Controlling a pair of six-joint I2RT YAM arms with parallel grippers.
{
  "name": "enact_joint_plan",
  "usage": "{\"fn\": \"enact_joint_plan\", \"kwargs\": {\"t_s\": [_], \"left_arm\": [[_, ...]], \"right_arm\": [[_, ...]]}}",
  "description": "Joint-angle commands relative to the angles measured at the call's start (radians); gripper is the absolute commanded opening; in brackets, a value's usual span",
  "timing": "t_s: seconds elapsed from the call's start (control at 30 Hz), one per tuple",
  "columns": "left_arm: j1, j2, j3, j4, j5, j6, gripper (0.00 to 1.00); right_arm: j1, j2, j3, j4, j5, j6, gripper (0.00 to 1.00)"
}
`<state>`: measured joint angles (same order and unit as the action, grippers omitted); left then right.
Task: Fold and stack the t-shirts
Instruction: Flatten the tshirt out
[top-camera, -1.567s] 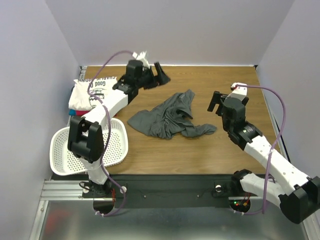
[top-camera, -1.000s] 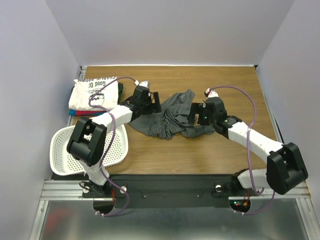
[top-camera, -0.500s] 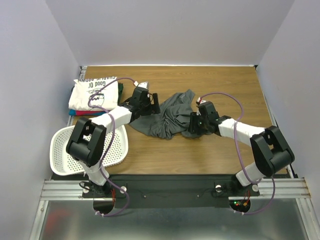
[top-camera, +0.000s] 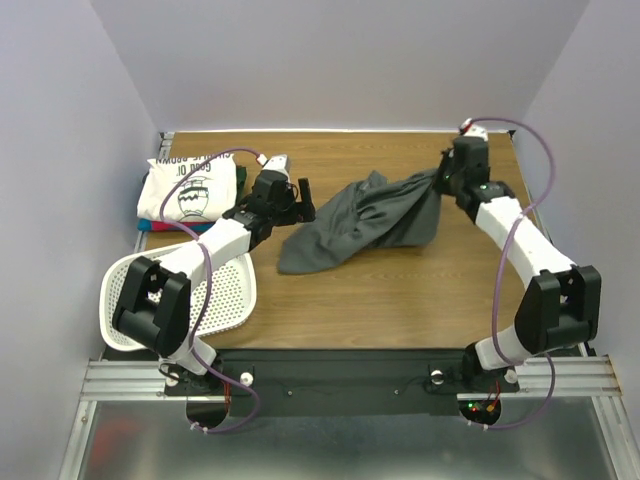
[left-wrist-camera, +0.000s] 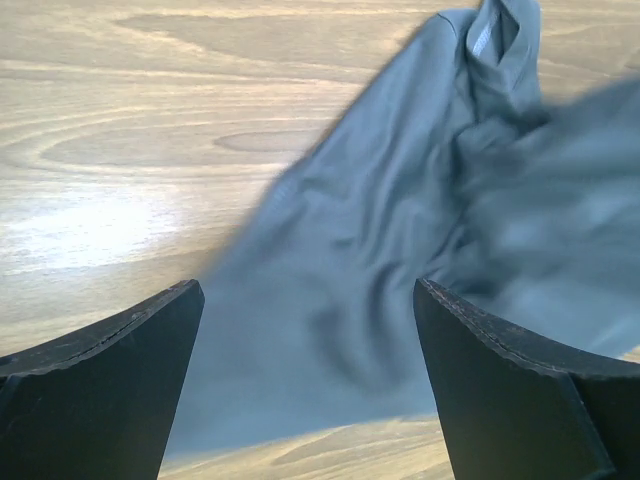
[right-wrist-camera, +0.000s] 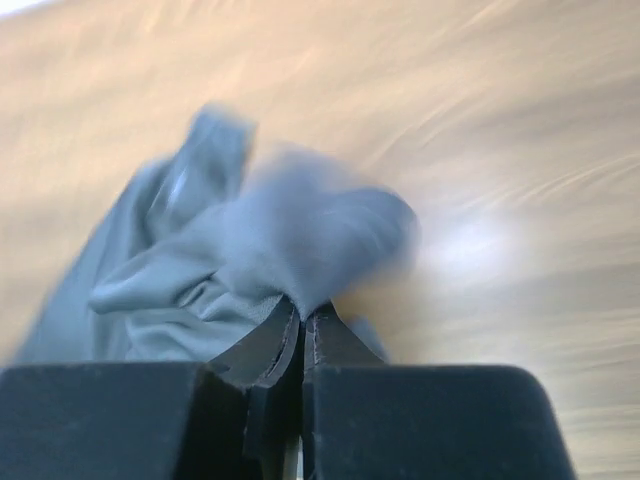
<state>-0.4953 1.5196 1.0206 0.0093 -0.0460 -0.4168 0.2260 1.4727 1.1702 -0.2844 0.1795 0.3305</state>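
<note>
The charcoal-grey t-shirt (top-camera: 360, 225) lies stretched across the middle of the table, its right end lifted toward the back right. My right gripper (top-camera: 446, 176) is shut on that end; the right wrist view shows cloth (right-wrist-camera: 290, 250) pinched between its fingers. My left gripper (top-camera: 296, 203) is open just left of the shirt, over its left part; the left wrist view shows the grey cloth (left-wrist-camera: 380, 290) between and beyond my open fingers (left-wrist-camera: 500, 390). A folded white printed t-shirt (top-camera: 192, 185) tops a stack at the back left, with red, blue and dark green edges under it.
A white perforated basket (top-camera: 135, 300) sits at the front left, partly over the table edge. Lilac walls close in the table on three sides. Bare wood (top-camera: 400, 300) lies in front of the shirt.
My right gripper has taken hold of the grey shirt's right end and pulled it up and toward the back right, stretching the shirt out. My left gripper has stayed near the shirt's left side.
</note>
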Motion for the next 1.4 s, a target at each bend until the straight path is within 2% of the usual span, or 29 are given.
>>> {"fn": "enact_joint_plan", "kwargs": {"t_s": [0.0, 0.03, 0.07, 0.1, 0.17, 0.33, 0.53, 0.67, 0.77, 0.97, 1.07, 1.1, 1.17, 1.2, 1.33, 1.37], "left_arm": [[0.001, -0.022, -0.027, 0.006, -0.034, 0.023, 0.99], [0.001, -0.019, -0.03, 0.012, -0.034, 0.023, 0.99], [0.001, -0.013, -0.03, 0.017, -0.032, 0.018, 0.99], [-0.003, -0.001, -0.028, 0.023, -0.031, 0.018, 0.98], [-0.015, 0.011, -0.024, 0.024, -0.032, 0.018, 0.99], [-0.035, 0.077, -0.027, 0.047, -0.016, 0.012, 0.97], [-0.093, 0.16, 0.004, 0.075, 0.029, -0.004, 0.85], [-0.121, 0.185, 0.001, 0.063, 0.031, -0.028, 0.82], [-0.132, 0.192, -0.023, 0.069, 0.04, -0.043, 0.76], [-0.166, 0.192, -0.062, 0.081, 0.092, -0.063, 0.75], [-0.17, 0.208, -0.07, 0.103, 0.115, -0.076, 0.61], [-0.17, 0.217, -0.07, 0.106, 0.121, -0.082, 0.54], [-0.173, 0.224, -0.071, 0.115, 0.139, -0.086, 0.52], [-0.173, 0.225, -0.073, 0.121, 0.144, -0.091, 0.4], [-0.172, 0.211, -0.071, 0.144, 0.175, -0.097, 0.06], [-0.173, 0.206, -0.065, 0.153, 0.199, -0.1, 0.02]], "right_arm": [[-0.099, 0.076, 0.127, -0.032, 0.074, -0.045, 0.12], [-0.109, 0.102, 0.149, -0.038, 0.08, -0.048, 0.28], [-0.117, 0.153, 0.167, -0.047, 0.089, -0.048, 0.67], [-0.116, 0.165, 0.19, -0.076, 0.109, -0.044, 0.8], [-0.116, 0.157, 0.174, -0.081, 0.08, -0.027, 0.87], [-0.116, 0.127, 0.07, -0.081, 0.048, -0.027, 0.89], [-0.116, 0.086, -0.068, -0.069, -0.09, 0.004, 0.89], [-0.116, 0.054, -0.133, -0.059, -0.106, 0.016, 0.89], [-0.116, 0.017, -0.168, -0.059, -0.091, 0.018, 0.89], [-0.116, -0.02, -0.191, -0.059, -0.103, 0.021, 0.89], [-0.116, -0.025, -0.201, -0.061, -0.101, 0.021, 0.89], [-0.116, -0.029, -0.204, -0.061, -0.101, 0.021, 0.89], [-0.116, -0.037, -0.211, -0.061, -0.1, 0.021, 0.89], [-0.116, -0.043, -0.214, -0.061, -0.094, 0.019, 0.89], [-0.116, -0.052, -0.224, -0.061, -0.086, 0.021, 0.89], [-0.117, -0.052, -0.225, -0.059, -0.089, 0.022, 0.89]]}}
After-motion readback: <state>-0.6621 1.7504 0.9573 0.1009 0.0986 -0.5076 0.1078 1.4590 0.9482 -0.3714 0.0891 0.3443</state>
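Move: About 9 cm back and 4 cm left of the open left hand, roughly 13 cm below, lies the shirt's near-left corner. The shirt's middle is some 3 cm ahead and 18 cm right of that hand; the basket is 14 cm back and 30 cm left, the folded pile 11 cm ahead and 28 cm left. The right hand holds cloth; the bare table it carries it towards is 5 cm ahead, 8 cm right and 16 cm below, and the shirt's middle is about 8 cm back and 14 cm left. Flinging its held end of the shirt on, the right hand swings about 6 cm right and 4 cm forward, opens and lets go, then drops and draws back some 11 cm each way, staying open over the shirt's right part. The left sinks about 10 cm, going right and back, tips down and turns slightly clockwise, and closes on the shirt's left edge near the near corner, pinching the hem. ##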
